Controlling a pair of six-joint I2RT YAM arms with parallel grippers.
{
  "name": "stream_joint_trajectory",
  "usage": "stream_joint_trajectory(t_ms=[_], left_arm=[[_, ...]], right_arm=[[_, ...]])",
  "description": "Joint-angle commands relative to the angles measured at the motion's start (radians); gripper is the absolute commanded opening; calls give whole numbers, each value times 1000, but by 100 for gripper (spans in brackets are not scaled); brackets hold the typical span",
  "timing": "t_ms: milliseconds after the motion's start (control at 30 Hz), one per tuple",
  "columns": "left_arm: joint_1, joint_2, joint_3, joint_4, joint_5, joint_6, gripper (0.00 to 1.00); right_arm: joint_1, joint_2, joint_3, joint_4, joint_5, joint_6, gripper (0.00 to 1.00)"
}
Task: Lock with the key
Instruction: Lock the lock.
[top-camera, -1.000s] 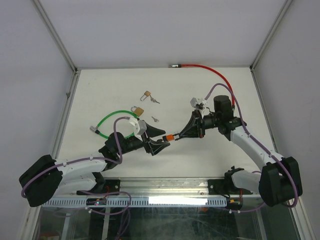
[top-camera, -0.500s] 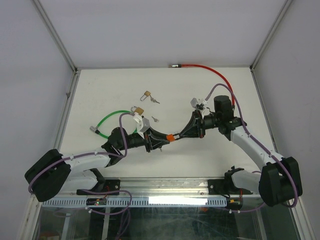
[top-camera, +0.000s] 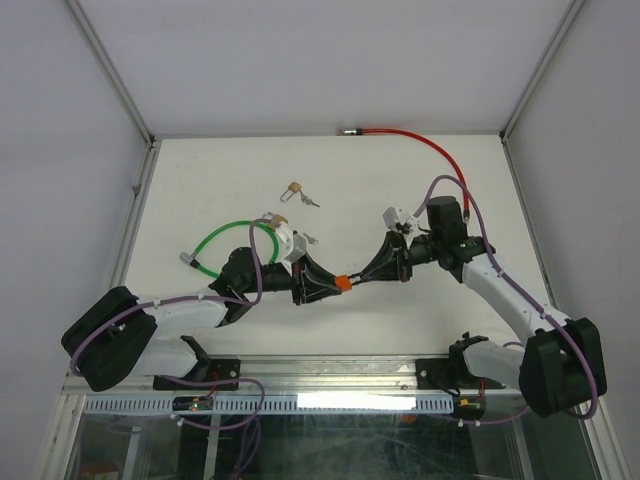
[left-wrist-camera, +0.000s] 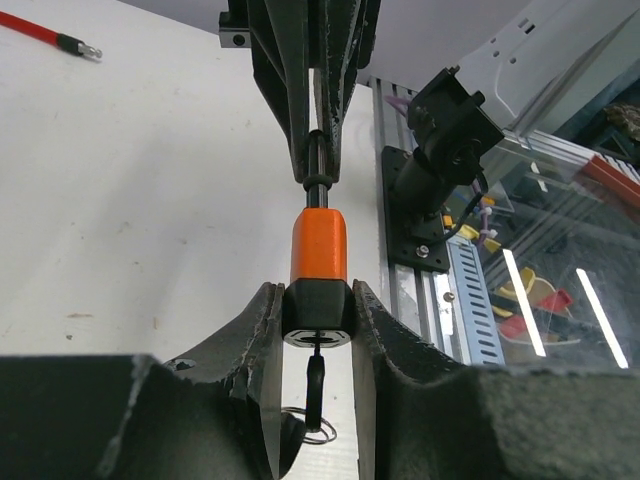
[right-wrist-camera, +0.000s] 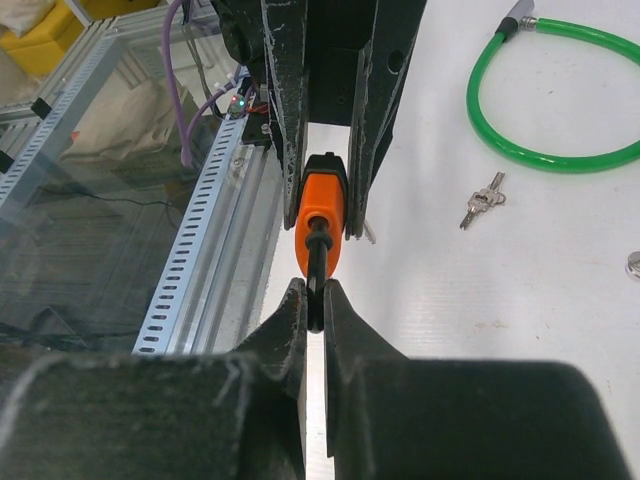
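Observation:
An orange lock (top-camera: 343, 283) with a black end hangs above the table between my two grippers. My left gripper (left-wrist-camera: 318, 300) is shut on that black end (left-wrist-camera: 318, 312), one finger pressed on each side. A dark key (left-wrist-camera: 316, 375) on a wire ring sticks out of the keyhole, between the left fingers (left-wrist-camera: 262, 330). My right gripper (right-wrist-camera: 315, 300) is shut on the thin black stem (right-wrist-camera: 316, 255) coming out of the lock's (right-wrist-camera: 322, 210) other end. In the top view the left gripper (top-camera: 322, 285) and right gripper (top-camera: 366, 275) face each other across the lock.
A green cable loop (top-camera: 225, 240) lies left of the left wrist, with a brass padlock (top-camera: 293, 189) and a small key (top-camera: 311, 239) beyond. A red cable (top-camera: 400, 133) runs along the far edge. The metal rail (left-wrist-camera: 470, 290) borders the near side.
My left gripper, open a second ago, has moved right onto the lock's black end and shut on it. The right gripper has kept its hold and shifted slightly.

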Motion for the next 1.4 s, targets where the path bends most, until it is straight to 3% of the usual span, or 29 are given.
stream_joint_trajectory(t_ms=[0,467,667,933,1367], left_arm=[[-5,27,61,105,56,-21,0],[-4,39,52,130,-174,108,0],[18,49,39,239,-185,130,0],[19,124,72,324,-162,114,0],[33,201,-1,504,-264,229,0]], right_arm=[[46,-21,9,24,-48,-83,0],[160,92,25,-54,51,-166,0],[203,167,63,-140,133,-236,0],[267,227,89,-150,199,-195,0],[388,428,184,-381,313,-374,0]])
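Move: Between the two hands hangs the orange lock: the left fingers are already on its body, and its black shackle, already pinched by the right fingers, lies about 5 cm to the left hand's right, 1 cm ahead and level. From the right hand, the lock body is about 4 cm left, 1 cm back and level. On the table some 17 cm below the left hand are the silver keys, about 20 cm ahead and 6 cm left, and the brass padlock, roughly 26 cm ahead and 15 cm left. Sinking together towards the table with the lock between them, both hands descend roughly 10 cm, faster towards the end, while the fingers keep their grip on body and shackle. The right hand also presses in about 4 cm leftward, towards the left hand, which gives way some 2 cm to its left; both tip their fingers downward, the left about 15 degrees and the right about 20. ##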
